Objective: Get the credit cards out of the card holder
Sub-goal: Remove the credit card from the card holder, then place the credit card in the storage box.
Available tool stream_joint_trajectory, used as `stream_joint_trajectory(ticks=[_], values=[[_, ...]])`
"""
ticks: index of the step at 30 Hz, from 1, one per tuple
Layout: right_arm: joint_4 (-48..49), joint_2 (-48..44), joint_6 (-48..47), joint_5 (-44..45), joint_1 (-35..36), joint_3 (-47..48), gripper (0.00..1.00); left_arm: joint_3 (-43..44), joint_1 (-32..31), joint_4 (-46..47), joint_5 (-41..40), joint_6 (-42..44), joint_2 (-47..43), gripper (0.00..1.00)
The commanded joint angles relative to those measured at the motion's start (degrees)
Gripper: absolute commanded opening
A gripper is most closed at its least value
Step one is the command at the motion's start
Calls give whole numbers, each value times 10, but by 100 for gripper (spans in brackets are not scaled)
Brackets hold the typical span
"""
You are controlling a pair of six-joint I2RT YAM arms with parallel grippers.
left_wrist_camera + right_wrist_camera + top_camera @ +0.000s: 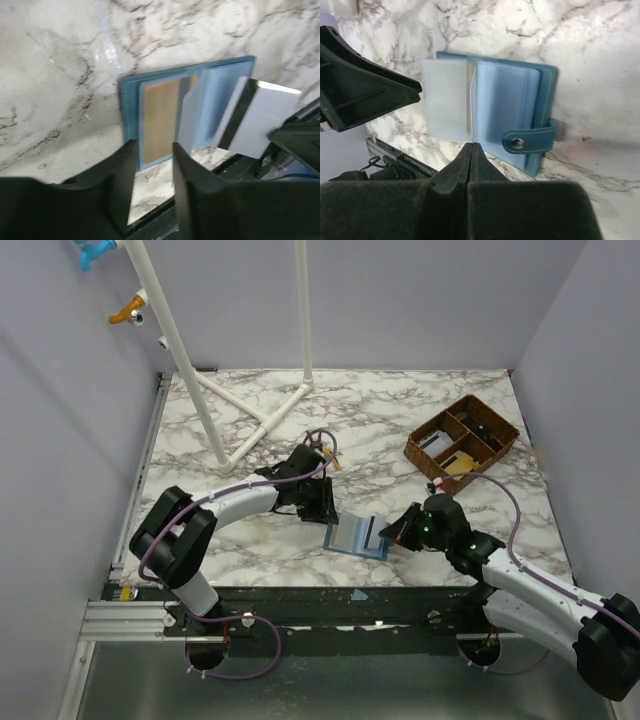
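The blue card holder [352, 539] lies open on the marble near the table's front edge, its paler sleeves [505, 105] spread and its snap strap [530, 140] at one side. A tan card [160, 120] sits in one sleeve. My right gripper [471, 146] is shut on a white credit card with a black stripe [260, 120], which stands up over the holder and shows edge-on [470, 100] in the right wrist view. My left gripper [153, 150] is open at the holder's other side, with the holder's edge and marble showing between its fingers [125, 170].
A brown compartment tray [500, 445] with a few items stands at the back right. A white pipe frame [255, 415] rises from the back left. The table's dark front edge [330, 595] runs just in front of the holder. Grey walls close in both sides.
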Motion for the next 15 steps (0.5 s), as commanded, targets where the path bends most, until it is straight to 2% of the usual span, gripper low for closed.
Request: stream_joint_trajectory(ticks=[1, 3, 5, 15], values=[[-2, 3, -5, -15, -4, 34, 1, 40, 5, -17, 34, 29, -61, 45], [2, 5, -4, -22, -4, 46, 1, 43, 7, -8, 66, 28, -69, 54], [6, 9, -2, -31, -4, 58, 1, 39, 10, 8, 91, 19, -77, 58], [46, 6, 28, -86, -4, 86, 1, -17, 31, 128, 205, -46, -105, 61]])
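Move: The card, already drawn clear and held by its long edge in the shut right fingers, has its middle about 2 cm left of them, 1 cm ahead and 1 cm below; from the left hand it lies some 9 cm right, 1 cm back and 2 cm higher. The right hand brings it towards the left gripper, about 11 cm left, 2 cm ahead and 2 cm lower. From the left hand, the card holder is centred 5 cm right, 2 cm back and 3 cm below; the pliers, 16 cm ahead, 3 cm left and 3 cm below. The card, still pinched in the shut right fingers, is carried up about 5 cm and leftward off the card holder towards the left gripper. The left hand, off the holder, rises quickly some 9 cm and shifts right towards the card, its fingers swinging some 15 degrees up to point more at it and opening from a small gap to over half wide. ##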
